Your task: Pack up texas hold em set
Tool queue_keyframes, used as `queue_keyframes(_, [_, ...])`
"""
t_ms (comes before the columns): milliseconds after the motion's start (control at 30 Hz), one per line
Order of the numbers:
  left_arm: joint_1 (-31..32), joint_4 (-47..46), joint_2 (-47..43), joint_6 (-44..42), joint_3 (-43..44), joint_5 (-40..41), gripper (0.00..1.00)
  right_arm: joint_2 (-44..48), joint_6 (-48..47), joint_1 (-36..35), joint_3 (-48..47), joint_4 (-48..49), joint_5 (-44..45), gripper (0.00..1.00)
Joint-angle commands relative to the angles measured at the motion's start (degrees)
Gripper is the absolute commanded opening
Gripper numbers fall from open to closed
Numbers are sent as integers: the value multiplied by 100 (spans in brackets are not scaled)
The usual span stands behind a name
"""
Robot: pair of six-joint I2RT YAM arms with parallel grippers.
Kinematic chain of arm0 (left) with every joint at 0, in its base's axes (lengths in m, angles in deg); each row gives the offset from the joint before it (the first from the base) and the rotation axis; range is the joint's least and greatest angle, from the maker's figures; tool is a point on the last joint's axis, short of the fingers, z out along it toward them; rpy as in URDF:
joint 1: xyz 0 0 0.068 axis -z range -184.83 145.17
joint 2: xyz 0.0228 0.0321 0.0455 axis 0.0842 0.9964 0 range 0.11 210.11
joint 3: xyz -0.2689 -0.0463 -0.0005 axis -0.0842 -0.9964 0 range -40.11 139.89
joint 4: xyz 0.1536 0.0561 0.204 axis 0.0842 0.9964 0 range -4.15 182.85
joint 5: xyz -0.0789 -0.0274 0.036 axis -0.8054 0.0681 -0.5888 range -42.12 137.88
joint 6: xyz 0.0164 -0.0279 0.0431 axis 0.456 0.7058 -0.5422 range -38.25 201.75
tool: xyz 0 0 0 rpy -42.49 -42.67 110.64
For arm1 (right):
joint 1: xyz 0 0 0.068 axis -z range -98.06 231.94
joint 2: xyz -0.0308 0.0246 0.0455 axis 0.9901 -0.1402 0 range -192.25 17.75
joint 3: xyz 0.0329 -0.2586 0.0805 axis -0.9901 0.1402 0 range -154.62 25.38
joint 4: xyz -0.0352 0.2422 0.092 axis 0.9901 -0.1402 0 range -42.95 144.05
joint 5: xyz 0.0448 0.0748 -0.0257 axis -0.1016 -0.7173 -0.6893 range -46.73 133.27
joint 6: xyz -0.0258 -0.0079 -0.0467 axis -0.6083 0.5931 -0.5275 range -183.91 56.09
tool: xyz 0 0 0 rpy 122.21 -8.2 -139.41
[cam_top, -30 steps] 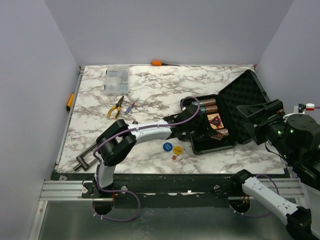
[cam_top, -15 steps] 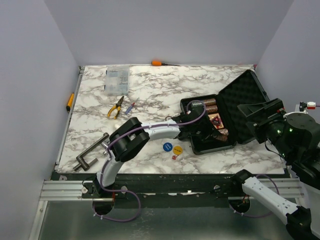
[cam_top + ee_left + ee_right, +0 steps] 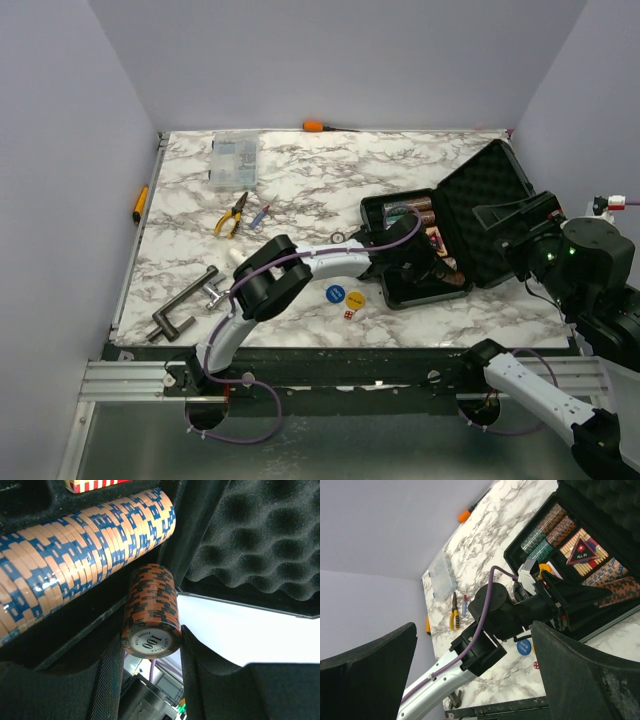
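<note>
The black case (image 3: 400,297) of the texas hold em set lies open at the right, its foam lid (image 3: 492,205) leaning back. My left gripper (image 3: 151,652) is shut on a short stack of orange-and-black chips (image 3: 151,610) and holds it low in the case's front corner (image 3: 432,272), beside a long tan-and-blue chip row (image 3: 75,585). A blue disc (image 3: 335,294), a yellow disc (image 3: 355,298) and a red die (image 3: 348,314) lie on the marble to the left of the case. My right gripper (image 3: 475,672) hangs open and empty, raised by the lid (image 3: 520,232).
A clear parts box (image 3: 233,160), yellow-handled pliers (image 3: 233,213) and a small screwdriver (image 3: 262,214) lie at the back left. An orange-handled screwdriver (image 3: 315,126) rests at the far edge. A metal clamp (image 3: 185,311) sits at the front left.
My left arm has reached further right, carrying the chip stack deeper into the case's front corner. The right arm has barely moved.
</note>
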Motion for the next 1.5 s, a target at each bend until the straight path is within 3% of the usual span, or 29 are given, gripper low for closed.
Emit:
queue_keyframes(0, [54, -402, 192, 367, 351, -349, 0, -56, -178, -31, 88, 159, 246, 100])
queue_keyframes(667, [107, -350, 602, 570, 638, -738, 3, -141, -297, -32, 255, 302, 134, 100])
queue_keyframes(1167, [39, 17, 440, 410, 541, -1261, 41, -131, -232, -26, 287, 276, 73, 100])
queue_keyframes(1467, [28, 324, 1, -24, 187, -1362, 72, -122, -188, -22, 321, 302, -39, 100])
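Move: The orange-and-black poker chip stack, already in the left fingers, is bound for the right end of the case's front slot, about 2 cm back, 4 cm to the right and 4 cm below the left hand. The blue-and-peach chip row has its middle some 2 cm ahead, 3 cm left and 4 cm down; the striped card box lies about 9 cm ahead, 3 cm left, at like depth. From the high right hand, that slot end is roughly 3 cm ahead, 3 cm left and 32 cm below. The orange-and-black chip stack, still pinched by one end, is lowered about 2 cm and carried some 1.5 cm right along the front of the blue-and-peach row. The left hand then draws it about 2 cm back, towards the case's front wall, while turning roughly 8 degrees clockwise and rolling about as much. At the end the fingers open, let go of the stack and start to lift about 1 cm. ##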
